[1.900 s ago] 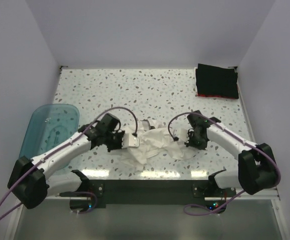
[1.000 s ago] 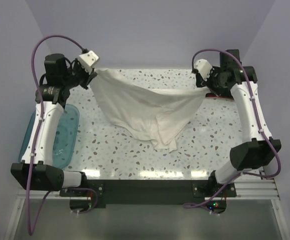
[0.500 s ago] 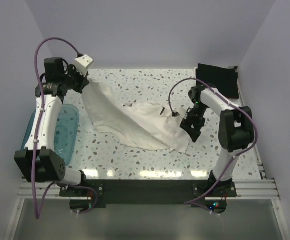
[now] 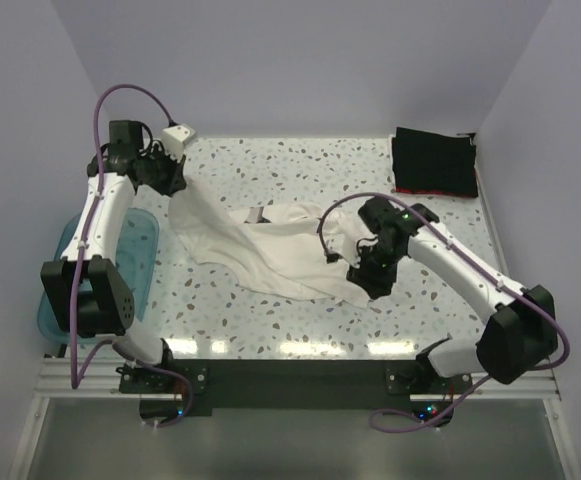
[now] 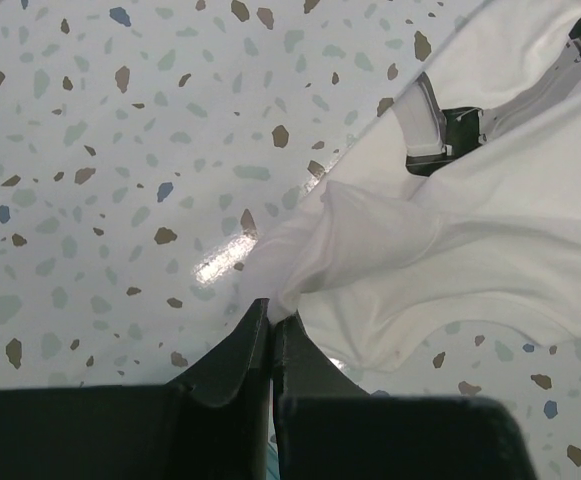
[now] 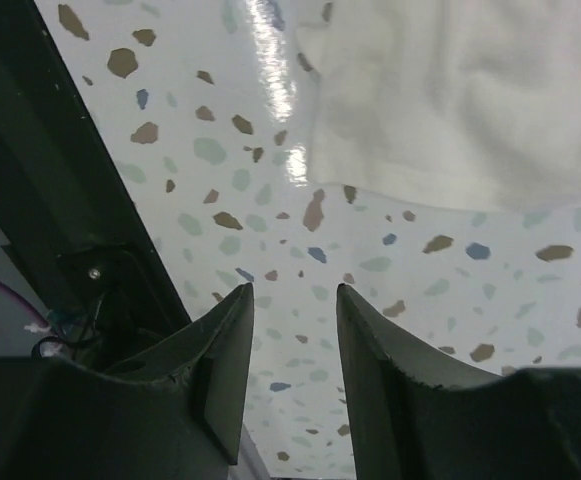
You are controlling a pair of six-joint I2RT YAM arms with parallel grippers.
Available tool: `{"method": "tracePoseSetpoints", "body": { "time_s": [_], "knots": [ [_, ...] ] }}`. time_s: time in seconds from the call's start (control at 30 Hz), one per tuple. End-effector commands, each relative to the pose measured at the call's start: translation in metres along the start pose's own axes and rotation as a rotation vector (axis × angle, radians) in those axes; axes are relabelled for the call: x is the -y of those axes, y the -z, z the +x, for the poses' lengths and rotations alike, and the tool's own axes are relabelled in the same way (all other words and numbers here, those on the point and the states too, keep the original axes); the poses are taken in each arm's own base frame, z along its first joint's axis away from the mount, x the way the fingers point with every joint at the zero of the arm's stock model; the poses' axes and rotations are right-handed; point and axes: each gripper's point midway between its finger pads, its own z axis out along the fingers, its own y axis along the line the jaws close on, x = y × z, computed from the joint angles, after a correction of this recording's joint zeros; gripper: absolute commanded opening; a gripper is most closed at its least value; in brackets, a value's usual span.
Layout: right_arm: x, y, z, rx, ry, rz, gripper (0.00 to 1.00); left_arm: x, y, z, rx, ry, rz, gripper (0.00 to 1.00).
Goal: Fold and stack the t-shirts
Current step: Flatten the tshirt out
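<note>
A white t-shirt [image 4: 270, 250] lies spread and rumpled across the middle of the table. My left gripper [image 4: 177, 180] is shut on its far left corner and holds that corner well above the table; the left wrist view shows the cloth [image 5: 390, 240] pinched between the closed fingertips [image 5: 270, 312]. My right gripper [image 4: 362, 280] is open and empty, low over the shirt's near right edge; in the right wrist view the cloth [image 6: 450, 90] lies beyond the spread fingers. A folded black t-shirt [image 4: 433, 162] lies at the far right corner on a red one, of which only an edge shows.
A translucent blue plastic tub [image 4: 120, 265] stands at the table's left edge, under my left arm. The speckled table [image 4: 300, 165] is bounded by walls at the back and both sides. The dark front rail [image 4: 290, 375] runs along the near edge.
Both grippers lifted the shirt and stretched it out high, then lowered it. The right gripper has let go and moved down to the near right edge. The left still holds its corner, now lower.
</note>
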Motion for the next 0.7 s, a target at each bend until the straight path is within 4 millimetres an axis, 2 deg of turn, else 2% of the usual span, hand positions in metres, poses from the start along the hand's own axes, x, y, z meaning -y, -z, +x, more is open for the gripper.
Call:
{"method": "tracePoseSetpoints", "body": {
  "time_s": [0.0,0.07,0.2,0.4,0.67],
  "knots": [
    [0.000,-0.028,0.002,-0.031,0.016,0.079,0.43,-0.001,0.004,-0.010,0.018,-0.026,-0.006,0.00],
    [-0.006,-0.042,0.002,-0.061,0.033,0.093,0.44,-0.001,0.003,-0.007,0.007,-0.024,-0.005,0.00],
    [-0.006,-0.063,-0.010,-0.081,0.073,0.127,0.45,-0.001,0.003,-0.003,-0.004,-0.025,-0.011,0.00],
    [-0.007,-0.085,-0.019,-0.097,0.079,0.141,0.44,-0.002,0.005,0.002,-0.019,-0.035,-0.023,0.00],
    [0.000,-0.113,-0.012,-0.190,0.096,0.153,0.44,-0.001,0.005,0.007,-0.028,-0.046,-0.028,0.00]
  ]
}}
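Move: About 12 cm below the right hand, some 3 cm to its left and 2 cm back, lies the t-shirt's near right corner. The shirt's grey patch is about 24 cm left and 16 cm ahead of this hand, at the same depth below it; the table's near edge runs some 14 cm straight back. From the left hand the corner lies roughly 41 cm to the right, 23 cm back and 20 cm down. Sinking about 10 cm, the right hand comes down towards the shirt's near right corner, drifting some 4 cm left; it first swings 3 cm back, then eases forward 2 cm. The wrist tips roughly 10 degrees to point straighter down and the fingers stay partly open. The left hand all but holds its place, its shut fingers still pinching the raised far-left part. ##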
